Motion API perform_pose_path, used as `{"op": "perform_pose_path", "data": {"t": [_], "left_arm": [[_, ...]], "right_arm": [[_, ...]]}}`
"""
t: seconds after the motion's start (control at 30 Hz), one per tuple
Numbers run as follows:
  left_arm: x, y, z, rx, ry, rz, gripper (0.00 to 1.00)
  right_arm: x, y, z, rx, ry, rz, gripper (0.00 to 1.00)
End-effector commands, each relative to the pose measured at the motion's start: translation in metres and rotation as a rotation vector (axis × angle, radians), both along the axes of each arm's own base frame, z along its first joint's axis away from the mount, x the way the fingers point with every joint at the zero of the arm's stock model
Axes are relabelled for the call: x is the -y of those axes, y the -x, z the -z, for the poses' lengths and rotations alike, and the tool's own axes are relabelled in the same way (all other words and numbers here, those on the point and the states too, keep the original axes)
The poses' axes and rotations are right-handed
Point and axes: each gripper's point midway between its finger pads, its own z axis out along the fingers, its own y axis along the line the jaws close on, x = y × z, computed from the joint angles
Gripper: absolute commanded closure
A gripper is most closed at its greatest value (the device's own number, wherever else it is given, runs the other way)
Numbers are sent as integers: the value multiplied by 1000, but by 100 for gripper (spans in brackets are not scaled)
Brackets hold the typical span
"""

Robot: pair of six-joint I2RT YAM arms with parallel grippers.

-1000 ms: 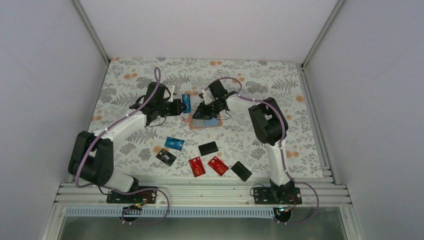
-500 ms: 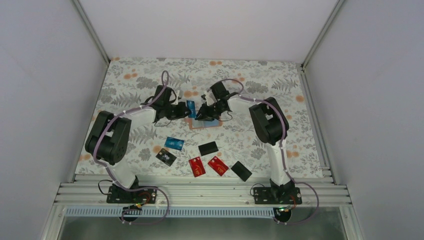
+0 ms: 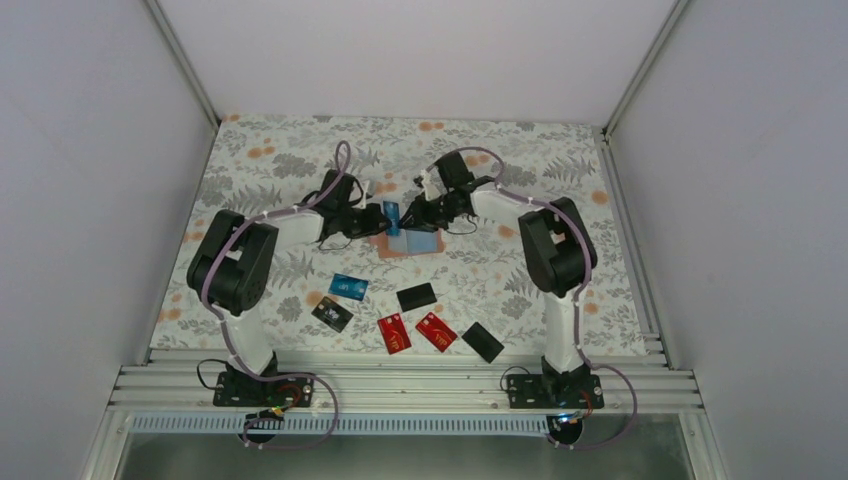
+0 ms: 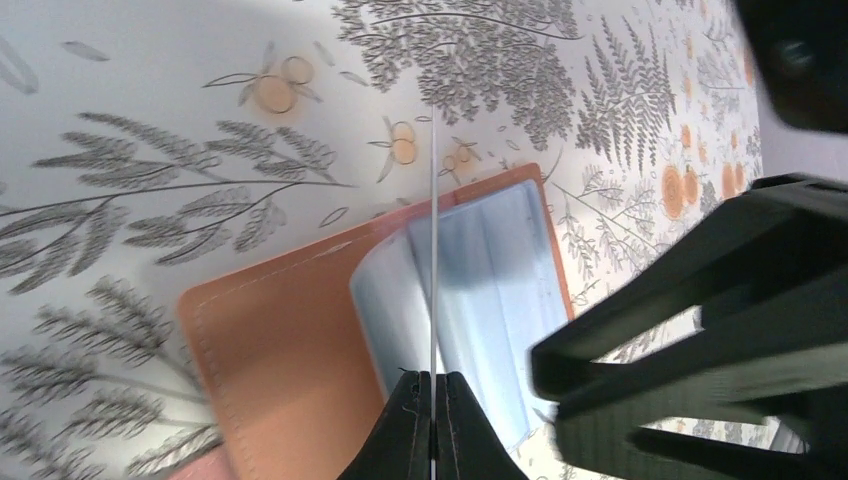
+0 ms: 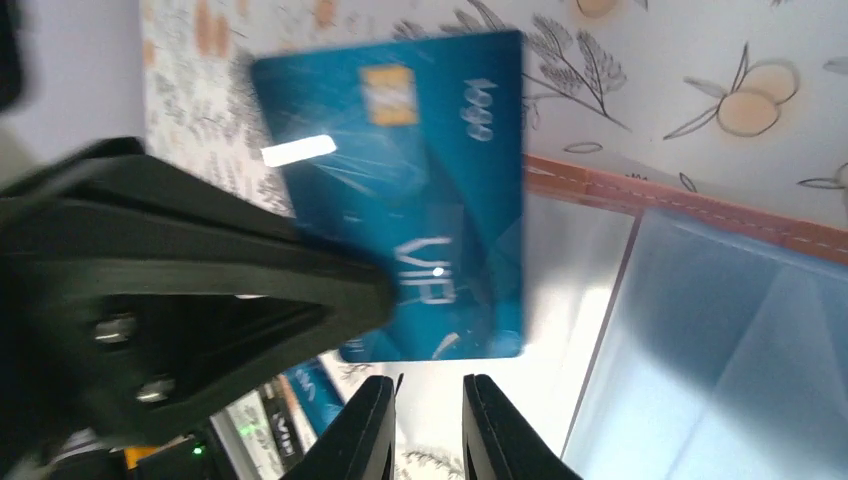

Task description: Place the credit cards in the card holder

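The card holder (image 3: 382, 244) lies open on the cloth, tan leather (image 4: 270, 350) with pale see-through sleeves (image 4: 485, 280) inside. My left gripper (image 3: 378, 218) is shut on a blue credit card (image 3: 392, 216), which stands on edge just above the holder's left half. That card shows edge-on as a thin line (image 4: 433, 250) over the sleeves, and as a blue VIP face (image 5: 420, 190) in the right wrist view. My right gripper (image 3: 415, 213) hovers at the holder's far edge, its jaws a narrow gap apart (image 5: 430, 425) with nothing seen between them.
Several more credit cards lie nearer the arms: a blue one (image 3: 348, 287), a black one (image 3: 332, 314), two red ones (image 3: 393, 333) (image 3: 436, 331), and two more black ones (image 3: 416, 296) (image 3: 483, 341). White walls close in the floral cloth (image 3: 560, 280).
My left arm has swung right and carried the blue card over the open card holder. My right gripper has drawn back slightly from the holder's middle toward its far edge.
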Motion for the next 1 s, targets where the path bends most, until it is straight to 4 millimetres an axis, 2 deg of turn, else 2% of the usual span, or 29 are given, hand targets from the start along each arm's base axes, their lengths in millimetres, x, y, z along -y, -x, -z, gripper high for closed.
{"op": "perform_pose_path", "data": {"t": [0.0, 0.2, 0.4, 0.53, 0.73, 0.97], "left_arm": [[19, -11, -10, 51, 41, 51, 98], [27, -12, -6, 47, 69, 68, 98], [33, -3, -8, 41, 115, 96, 98], [34, 2, -8, 10, 136, 90, 98], [34, 7, 3, -55, 146, 65, 98], [35, 13, 9, -115, 184, 38, 98]], "right_arm": [[21, -3, -29, 33, -43, 15, 80], [53, -6, -21, 31, -18, 68, 79], [77, -7, -7, 14, -1, 112, 80], [83, -8, 3, 8, 18, 129, 80], [87, -3, 21, -20, 34, 142, 80], [90, 4, 30, -45, 46, 152, 80]]}}
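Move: The blue card is already pinched in the left hand, and the clear sleeve of the card holder lies about 6 cm to that hand's right, 3 cm back and 4 cm below. The other blue card lies some 8 cm left and 13 cm back on the table. From the right hand, the clear sleeve is 2 cm right, 3 cm back and 4 cm down; the held blue card stands 4 cm left and 1 cm ahead, and the black card lies 2 cm right and 16 cm back. The blue card, still pinched, is carried about 3 cm right over the clear sleeve by the left hand, which stays nearly level while its fingers tip a little flatter. Out of its way, the right hand rises nearly 3 cm, sweeps some 9 cm right across the sleeve, then sinks about 5 cm beside the sleeve's right edge, fingers slightly parted throughout. ##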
